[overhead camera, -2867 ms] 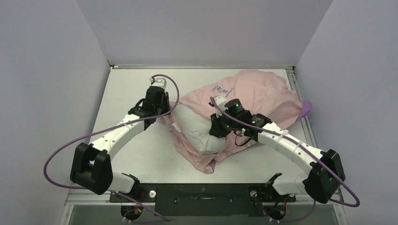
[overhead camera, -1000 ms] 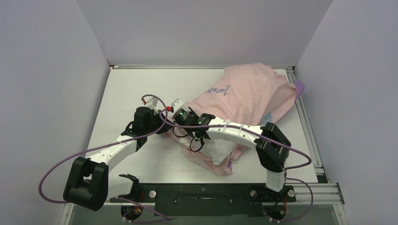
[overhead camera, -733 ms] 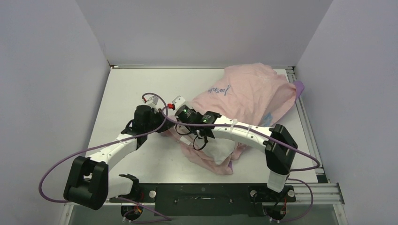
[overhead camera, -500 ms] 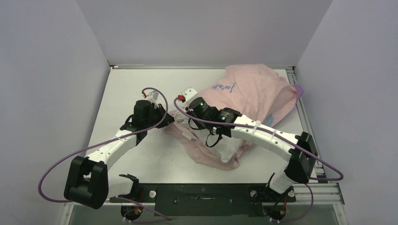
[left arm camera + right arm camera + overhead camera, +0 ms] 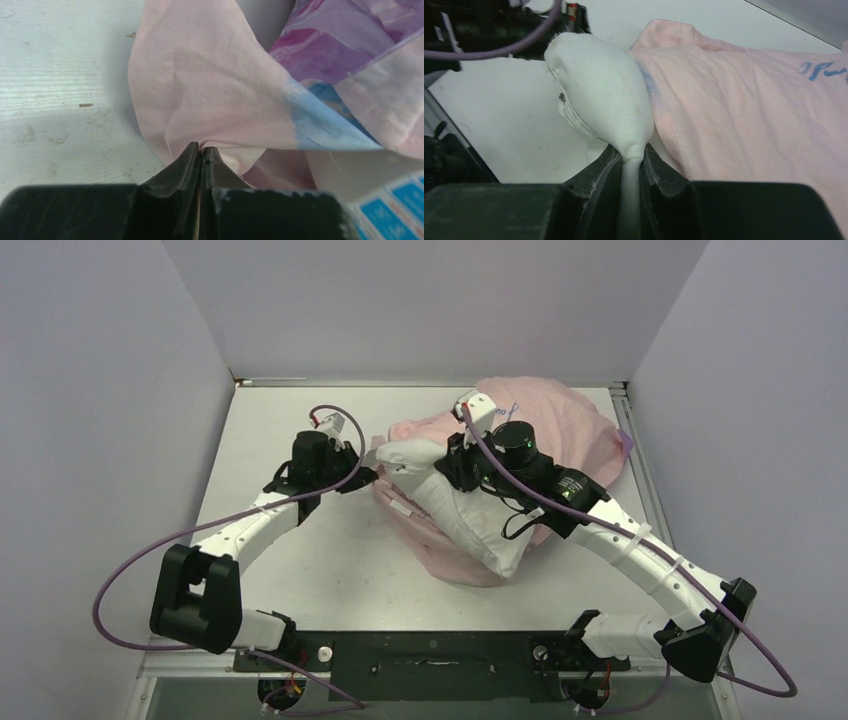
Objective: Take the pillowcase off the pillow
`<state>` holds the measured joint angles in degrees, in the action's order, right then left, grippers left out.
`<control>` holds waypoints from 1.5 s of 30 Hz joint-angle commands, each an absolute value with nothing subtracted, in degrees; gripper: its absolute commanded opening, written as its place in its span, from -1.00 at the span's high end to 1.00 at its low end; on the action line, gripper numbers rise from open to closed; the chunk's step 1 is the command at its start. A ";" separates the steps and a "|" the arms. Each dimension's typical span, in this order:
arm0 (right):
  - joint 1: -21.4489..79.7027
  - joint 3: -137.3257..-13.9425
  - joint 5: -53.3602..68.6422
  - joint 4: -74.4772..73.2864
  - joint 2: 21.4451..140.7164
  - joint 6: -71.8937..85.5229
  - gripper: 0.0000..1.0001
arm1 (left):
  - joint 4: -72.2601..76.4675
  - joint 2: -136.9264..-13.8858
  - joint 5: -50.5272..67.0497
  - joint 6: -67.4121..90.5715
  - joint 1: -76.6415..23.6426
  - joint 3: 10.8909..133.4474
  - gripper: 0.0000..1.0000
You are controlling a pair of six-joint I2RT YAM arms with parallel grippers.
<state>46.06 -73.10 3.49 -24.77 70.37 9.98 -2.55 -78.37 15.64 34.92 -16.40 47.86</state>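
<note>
The white pillow (image 5: pixel 462 512) lies slanted mid-table, its near part bare and its far part still inside the pale pink, inside-out pillowcase (image 5: pixel 575 430). My right gripper (image 5: pixel 447 458) is shut on a pinched corner of the pillow (image 5: pixel 599 85), which bulges past the jaws (image 5: pixel 631 154) and is held above the table. My left gripper (image 5: pixel 363 479) is shut on the pink edge of the pillowcase (image 5: pixel 210 95), the cloth bunching at the closed tips (image 5: pixel 202 148). Purple and blue print shows on the pillowcase's outer side in the left wrist view.
The white table (image 5: pixel 280 420) has grey walls on three sides and a metal rail (image 5: pixel 645 490) along the right edge. The left arm (image 5: pixel 484 25) and its purple cable sit just beyond the pillow's tip in the right wrist view.
My right gripper closed on the pillow's corner and swung back and right, lifting more white pillow out of the case. The left gripper closed on the pillowcase edge, shifting slightly back.
</note>
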 commanded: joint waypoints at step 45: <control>37.98 -82.15 6.31 -27.28 80.67 18.17 -0.89 | -31.97 -53.31 -5.16 25.03 -23.07 56.43 -0.86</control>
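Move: The left hand still pinches the pillowcase's edge. The pillow's middle is some 17 cm to its right, 11 cm back and a little above. The right hand, higher up, still grips the bunched pillow, whose middle hangs about 5 cm back, 2 cm right and 12 cm below. From this hand the pinched pillowcase edge is roughly 15 cm left, 6 cm ahead and 16 cm below. Left hand pulls the pillowcase edge 9 cm right, opens, swings left; right carries pillow left and forward, lets go. ##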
